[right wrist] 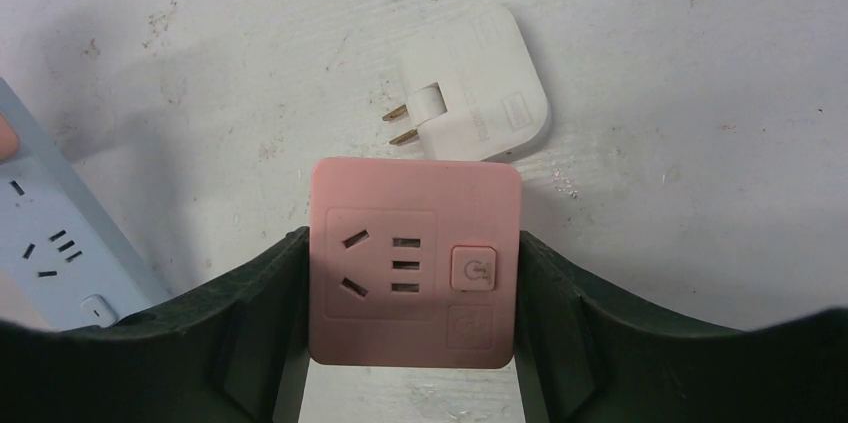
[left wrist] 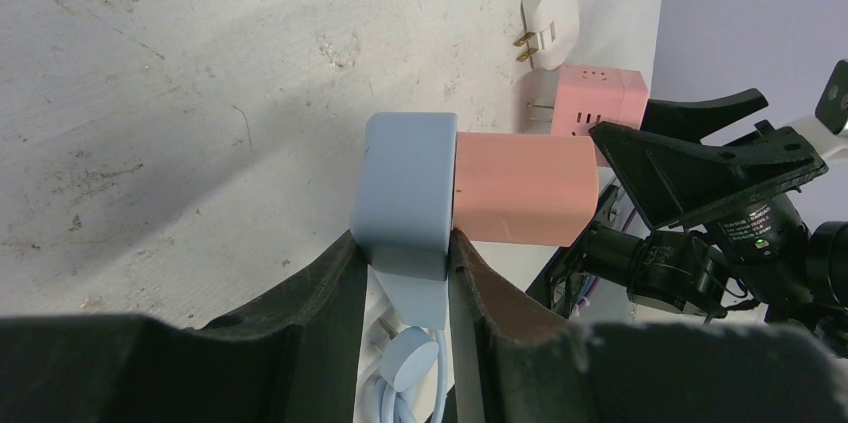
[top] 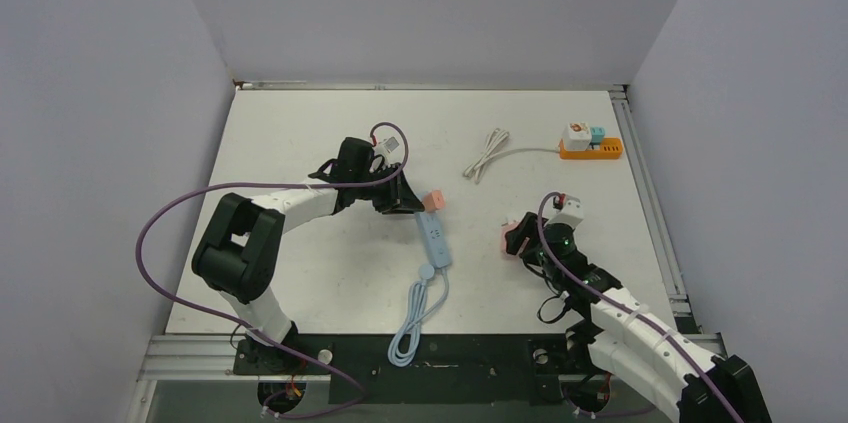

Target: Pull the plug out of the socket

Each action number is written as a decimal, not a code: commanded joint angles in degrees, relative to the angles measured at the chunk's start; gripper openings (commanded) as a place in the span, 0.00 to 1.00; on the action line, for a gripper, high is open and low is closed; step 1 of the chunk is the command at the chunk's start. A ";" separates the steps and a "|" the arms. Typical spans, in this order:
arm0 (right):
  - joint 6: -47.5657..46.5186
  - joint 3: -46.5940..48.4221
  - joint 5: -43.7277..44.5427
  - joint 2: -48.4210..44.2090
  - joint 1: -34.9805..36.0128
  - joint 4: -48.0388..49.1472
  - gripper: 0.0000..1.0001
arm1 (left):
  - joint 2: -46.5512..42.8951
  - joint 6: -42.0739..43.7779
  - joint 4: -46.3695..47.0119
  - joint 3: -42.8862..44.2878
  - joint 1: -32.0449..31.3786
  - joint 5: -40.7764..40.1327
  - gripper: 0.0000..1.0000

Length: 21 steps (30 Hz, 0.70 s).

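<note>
My left gripper [left wrist: 405, 248] is shut on the end of a pale blue power strip [left wrist: 405, 193], its fingers pressing both sides. A salmon-pink plug block [left wrist: 520, 188] sits plugged into that strip; in the top view it shows as the pink plug block [top: 433, 200] beside my left gripper [top: 405, 201]. My right gripper [right wrist: 412, 243] is shut on a pink cube socket [right wrist: 415, 263], socket face toward the camera. Just beyond it, a white plug [right wrist: 475, 93] lies loose on the table, prongs bare.
The blue strip [top: 435, 238] runs toward the near edge, and its coiled blue cable [top: 415, 318] hangs over that edge. At the back right lies an orange power strip [top: 590, 150] with small plugs in it, trailing a white cable [top: 487, 155]. Walls enclose the table.
</note>
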 commanded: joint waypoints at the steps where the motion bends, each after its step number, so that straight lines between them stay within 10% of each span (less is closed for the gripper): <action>1: 0.59 0.30 -2.08 1.63 -2.24 1.25 0.28 | -1.51 2.54 -0.86 0.56 0.05 -0.71 0.00; 21: -1.73 3.23 3.24 -3.36 -3.22 -2.02 1.00 | -0.53 2.58 -1.05 0.98 -0.12 -0.77 0.00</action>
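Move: The right hand grips the pink plug between its fingers, almost down on the table. The white plug lies about 6 cm straight ahead of that hand and some 3 cm lower; the blue socket's middle is roughly 16 cm to its left, level with it. From the left hand, which still holds the blue socket's far end, the pink plug is some 19 cm to the right and 7 cm back, slightly lower. The right hand opens wide and lets go of the pink plug, drifting about 1 cm right at table height. ##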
